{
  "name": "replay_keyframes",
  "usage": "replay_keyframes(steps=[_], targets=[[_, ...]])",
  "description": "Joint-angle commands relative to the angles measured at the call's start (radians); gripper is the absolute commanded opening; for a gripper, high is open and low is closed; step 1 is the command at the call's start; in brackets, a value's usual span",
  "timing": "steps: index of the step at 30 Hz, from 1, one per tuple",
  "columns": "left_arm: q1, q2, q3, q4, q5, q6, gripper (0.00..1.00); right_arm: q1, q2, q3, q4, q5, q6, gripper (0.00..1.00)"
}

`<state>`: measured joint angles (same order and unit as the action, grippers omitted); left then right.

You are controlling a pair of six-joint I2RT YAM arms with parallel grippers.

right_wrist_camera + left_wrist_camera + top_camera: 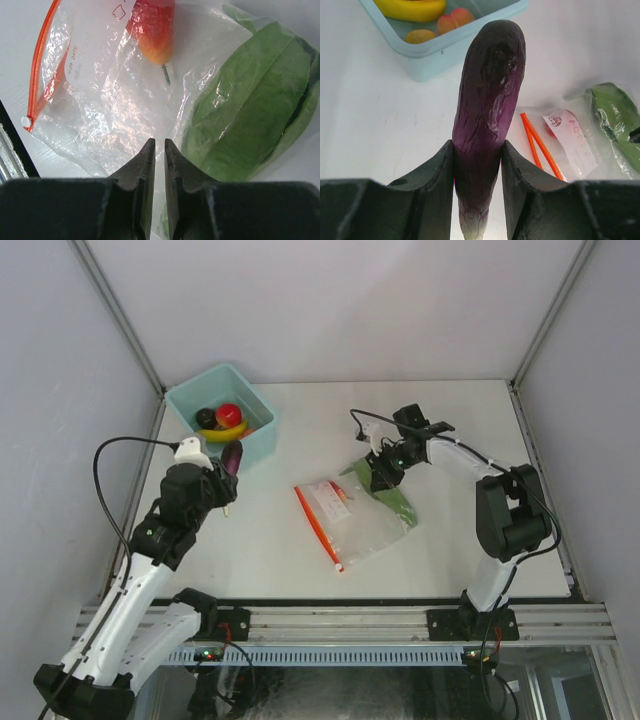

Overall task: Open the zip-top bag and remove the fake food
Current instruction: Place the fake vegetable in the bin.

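Observation:
My left gripper (477, 150) is shut on a purple eggplant (487, 100), which sticks out past the fingertips just short of the teal bin (435, 60). From above, the eggplant (232, 457) hangs at the bin's near corner. The clear zip-top bag (355, 515) lies mid-table with its orange zip strip (318, 527) on the left. Inside it are a red-orange fruit (155, 30) and a green leafy piece (250, 115). At the bag's far right edge my right gripper (159, 145) hovers above the plastic (100, 100), its jaws almost together.
The teal bin (193, 380) at the back left holds a yellow banana (222, 432), a red apple (229, 413) and a dark round piece (206, 418). White walls enclose the table on three sides. A metal rail runs along the near edge.

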<state>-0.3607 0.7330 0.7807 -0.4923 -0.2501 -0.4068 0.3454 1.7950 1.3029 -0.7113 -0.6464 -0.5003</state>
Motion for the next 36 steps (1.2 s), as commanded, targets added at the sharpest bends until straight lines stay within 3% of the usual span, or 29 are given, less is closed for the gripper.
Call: replay_keyframes(steps=[1,18,36], targets=[[0.075,0.014,0.052,0.112,0.139,0.017,0.00,-0.015,-0.057,0.029,0.001,-0.059,-0.027,0.13],[0.314,0.126,0.047,0.260,0.385,-0.071,0.00,-0.031,-0.105,0.019,-0.016,-0.120,-0.072,0.13],[0.404,0.283,0.129,0.291,0.406,-0.115,0.00,-0.038,-0.112,0.019,-0.027,-0.133,-0.088,0.13]])
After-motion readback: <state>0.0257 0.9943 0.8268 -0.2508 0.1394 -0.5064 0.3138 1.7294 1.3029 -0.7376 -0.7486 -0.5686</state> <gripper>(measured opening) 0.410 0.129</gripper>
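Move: The bin's middle lies about 19 cm ahead of the left hand, 6 cm to its left and 16 cm lower; the banana in the bin is some 16 cm ahead, 6 cm left and 18 cm below. The bag lies about 26 cm to its right, 2 cm back and 21 cm below. From the right hand, the bin is about 15 cm ahead, 39 cm left and 3 cm lower. Left hand carries the held eggplant about 7 cm forward and leftward towards the bin; right rises 3 cm. ##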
